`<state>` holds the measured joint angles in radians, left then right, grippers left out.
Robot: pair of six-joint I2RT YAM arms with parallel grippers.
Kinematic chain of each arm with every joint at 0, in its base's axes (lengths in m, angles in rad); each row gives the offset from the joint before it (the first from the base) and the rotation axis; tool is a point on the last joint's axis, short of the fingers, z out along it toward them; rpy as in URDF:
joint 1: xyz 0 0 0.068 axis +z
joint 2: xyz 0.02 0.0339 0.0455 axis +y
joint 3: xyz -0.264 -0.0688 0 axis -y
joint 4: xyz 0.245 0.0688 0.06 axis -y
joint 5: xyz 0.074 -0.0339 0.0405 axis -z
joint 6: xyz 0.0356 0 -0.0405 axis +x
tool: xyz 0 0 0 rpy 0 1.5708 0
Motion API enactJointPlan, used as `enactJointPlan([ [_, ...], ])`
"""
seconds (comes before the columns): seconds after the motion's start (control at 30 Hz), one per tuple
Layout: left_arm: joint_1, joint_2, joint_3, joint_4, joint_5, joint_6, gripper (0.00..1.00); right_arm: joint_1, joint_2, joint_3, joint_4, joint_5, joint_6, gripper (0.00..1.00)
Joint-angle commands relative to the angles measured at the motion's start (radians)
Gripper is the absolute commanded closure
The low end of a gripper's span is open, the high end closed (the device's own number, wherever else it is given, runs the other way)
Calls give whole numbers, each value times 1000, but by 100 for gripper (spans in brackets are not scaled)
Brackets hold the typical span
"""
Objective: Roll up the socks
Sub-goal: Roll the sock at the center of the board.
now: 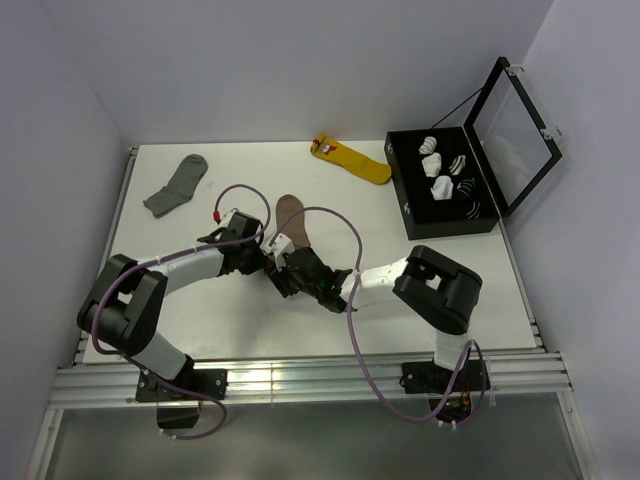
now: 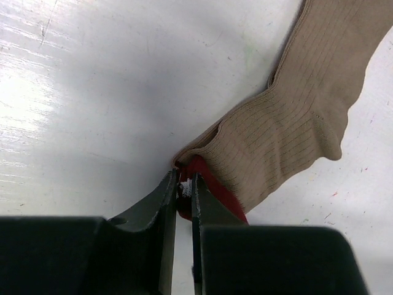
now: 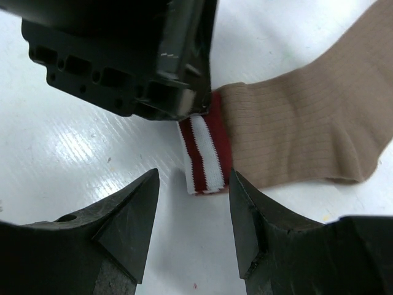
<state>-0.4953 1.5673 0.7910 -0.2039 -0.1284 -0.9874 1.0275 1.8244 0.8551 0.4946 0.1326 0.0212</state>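
The tan-brown sock (image 1: 293,212) lies flat mid-table, toe pointing away, its red and white striped cuff (image 3: 206,153) nearest the arms. My left gripper (image 2: 184,184) is shut on one end of that cuff, a bit of white and red fabric pinched between its jaws; the top view shows it at the sock's near end (image 1: 268,250). My right gripper (image 3: 193,178) is open, fingertips low over the table on either side of the cuff's free end, not touching it. It faces the left gripper (image 3: 198,112) closely from the near side (image 1: 283,272).
A grey sock (image 1: 177,185) lies at the far left and a yellow sock with a red tag (image 1: 352,160) at the far middle. An open black case (image 1: 450,228) holding several rolled socks stands far right, lid raised. Walls close the table's left and right.
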Motion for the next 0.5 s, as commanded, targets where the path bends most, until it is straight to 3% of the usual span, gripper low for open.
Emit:
enactJointPlan([
  [0.0,-5,10,27,-23,16,23,92,20,32,50,44,48,-61,43],
  [0.27,-5,25,30,-22,32,19,92,36,125,91,13,87,-83,46],
  [0.37,-5,20,34,-28,32,23,92,36,145,98,-20,99,-70,55],
  [0.47,-5,16,37,-32,24,20,91,32,145,99,-59,99,-58,73],
])
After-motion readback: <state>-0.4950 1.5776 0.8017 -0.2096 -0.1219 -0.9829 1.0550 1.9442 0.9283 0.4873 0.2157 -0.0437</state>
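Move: The rolled red-and-white cuff of the brown sock lies about 1 cm ahead of the right hand, 1 cm to its left and 3 cm below, between and beneath its open fingers. The left fingertips, already pinching the cuff's other side, are some 2 cm ahead and 3 cm left of the right hand, about 2 cm lower; the sock's foot is about 16 cm ahead and 2 cm right. From the left hand the cuff's middle is roughly 2 cm right, 1 cm back and 1 cm down. The right fingers come down astride the free side of the cuff and begin to pinch it, closing about halfway by the end. The right hand sinks just under 3 cm, easing about 1 cm left and 1 cm forward, with only a slight roll of the wrist. The left hand stays in place and keeps its pinch on the other side of the cuff. ##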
